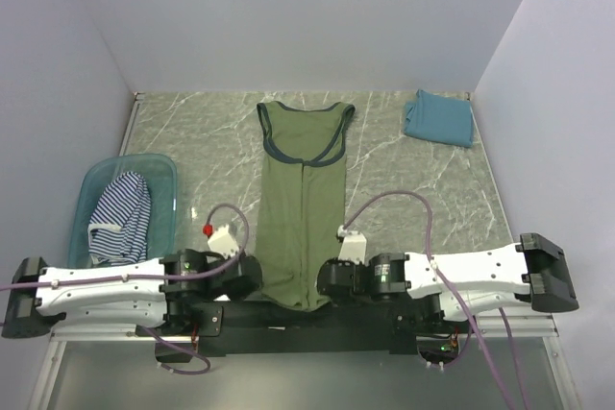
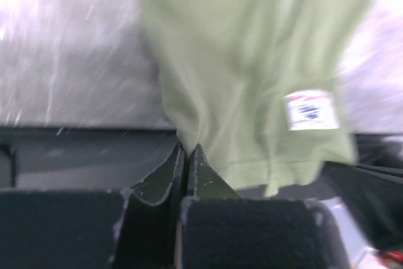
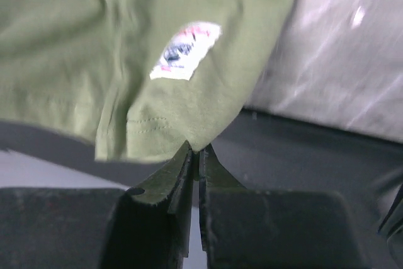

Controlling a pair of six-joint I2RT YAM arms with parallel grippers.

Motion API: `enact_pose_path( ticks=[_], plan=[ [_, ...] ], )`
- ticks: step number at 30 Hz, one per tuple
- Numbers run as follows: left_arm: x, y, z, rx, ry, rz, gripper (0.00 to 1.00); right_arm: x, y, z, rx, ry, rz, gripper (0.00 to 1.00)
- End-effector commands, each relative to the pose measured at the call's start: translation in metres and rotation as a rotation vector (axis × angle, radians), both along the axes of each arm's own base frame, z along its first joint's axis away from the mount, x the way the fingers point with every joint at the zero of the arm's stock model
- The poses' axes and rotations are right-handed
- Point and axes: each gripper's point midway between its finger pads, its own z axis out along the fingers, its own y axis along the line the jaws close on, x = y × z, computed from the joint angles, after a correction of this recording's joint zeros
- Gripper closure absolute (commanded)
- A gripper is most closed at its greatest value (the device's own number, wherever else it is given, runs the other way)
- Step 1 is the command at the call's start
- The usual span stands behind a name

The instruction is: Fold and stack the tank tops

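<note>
The olive-green tank top point(image 1: 302, 199) lies folded lengthwise down the middle of the table, dark-trimmed neck at the far end. My left gripper point(image 1: 259, 280) is shut on its near left hem corner point(image 2: 189, 137). My right gripper point(image 1: 322, 285) is shut on the near right hem corner point(image 3: 198, 140). A white label point(image 3: 186, 51) shows on the cloth near the hem. The teal-blue tank top point(image 1: 438, 118) sits folded at the far right. The navy-and-white striped tank top point(image 1: 120, 218) lies crumpled in the tub.
A translucent teal plastic tub point(image 1: 163, 172) stands at the left of the marble-patterned table point(image 1: 404, 170). Both arms lie low along the near edge over the dark base rail point(image 1: 288, 319). Grey walls close in the table on three sides.
</note>
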Motion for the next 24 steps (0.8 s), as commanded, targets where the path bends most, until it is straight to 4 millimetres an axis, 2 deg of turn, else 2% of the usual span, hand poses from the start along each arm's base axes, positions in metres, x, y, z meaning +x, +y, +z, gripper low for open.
enact_pose_path(
  ticks=[1, 3, 4, 5, 6, 9, 10, 12, 13, 16, 17, 18, 19, 20, 21, 22, 23, 24],
  plan=[
    [0.043, 0.0, 0.045, -0.022, -0.175, 0.053, 0.99, 0.037, 0.003, 0.026, 0.004, -0.118, -0.027, 0.96],
    [0.061, -0.007, 0.061, -0.054, -0.222, 0.059, 0.99, 0.05, 0.009, 0.03, 0.014, -0.131, -0.036, 0.96],
    [0.09, -0.004, 0.072, -0.03, -0.286, 0.074, 1.0, 0.075, 0.012, 0.035, 0.019, -0.164, -0.055, 0.96],
    [0.09, -0.004, 0.072, -0.029, -0.287, 0.074, 1.0, 0.076, 0.013, 0.037, 0.023, -0.165, -0.055, 0.96],
    [0.105, -0.003, 0.079, -0.042, -0.317, 0.108, 0.99, 0.084, 0.014, 0.039, 0.021, -0.183, -0.05, 0.96],
    [0.134, -0.003, 0.087, -0.006, -0.37, 0.122, 0.99, 0.116, 0.01, 0.047, 0.012, -0.228, -0.08, 0.96],
    [0.146, -0.009, 0.091, 0.004, -0.395, 0.112, 0.99, 0.126, 0.011, 0.051, 0.019, -0.242, -0.088, 0.97],
    [0.166, -0.006, 0.087, 0.042, -0.389, 0.141, 0.99, 0.151, 0.008, 0.061, 0.017, -0.275, -0.11, 0.96],
    [0.178, -0.011, 0.097, 0.035, -0.42, 0.127, 1.0, 0.162, 0.005, 0.061, 0.004, -0.281, -0.124, 0.97],
    [0.211, -0.007, 0.098, 0.083, -0.431, 0.145, 1.0, 0.2, 0.002, 0.076, 0.024, -0.314, -0.139, 0.96],
    [0.221, -0.012, 0.101, 0.064, -0.441, 0.137, 0.99, 0.221, -0.004, 0.078, 0.018, -0.314, -0.177, 0.96],
    [0.238, -0.002, 0.089, 0.112, -0.422, 0.153, 0.99, 0.23, 0.0, 0.079, 0.027, -0.313, -0.144, 0.96],
    [0.251, -0.001, 0.094, 0.109, -0.431, 0.165, 0.99, 0.24, 0.001, 0.073, 0.011, -0.302, -0.141, 0.97],
    [0.261, -0.011, 0.096, 0.063, -0.435, 0.128, 0.99, 0.255, 0.004, 0.081, 0.028, -0.314, -0.146, 0.96],
    [0.284, -0.004, 0.087, 0.092, -0.431, 0.126, 0.99, 0.27, 0.002, 0.068, 0.014, -0.284, -0.138, 0.96],
    [0.295, -0.004, 0.083, 0.089, -0.423, 0.123, 1.0, 0.28, 0.002, 0.066, 0.021, -0.276, -0.138, 0.93],
    [0.313, -0.009, 0.086, 0.047, -0.45, 0.113, 0.99, 0.296, 0.006, 0.072, 0.036, -0.287, -0.142, 0.92],
    [0.324, -0.009, 0.08, -0.038, -0.41, 0.069, 0.99, 0.311, 0.001, 0.07, 0.028, -0.29, -0.149, 0.84]
  ],
)
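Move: Some 30 cm ahead of the left hand, about 10 cm to its right and 6 cm lower, lies the bottom of the green tank top's dark neckline; from the right hand it is about 33 cm ahead, 7 cm to the left and 6 cm lower. The striped tank top in the basket is roughly 18 cm ahead and 35 cm left of the left hand, and the folded blue tank top about 45 cm ahead and 31 cm right of the right hand. Carrying the green tank top's hem away from the near table edge, both hands keep its two corners pinched and sweep forward side by side about 26 cm towards the neckline, over the garment's lower half. They also rise some 6 cm, the left mostly early, while the wrists tilt their fingertips outward, forward of straight down, by roughly 15 to 20 degrees. ##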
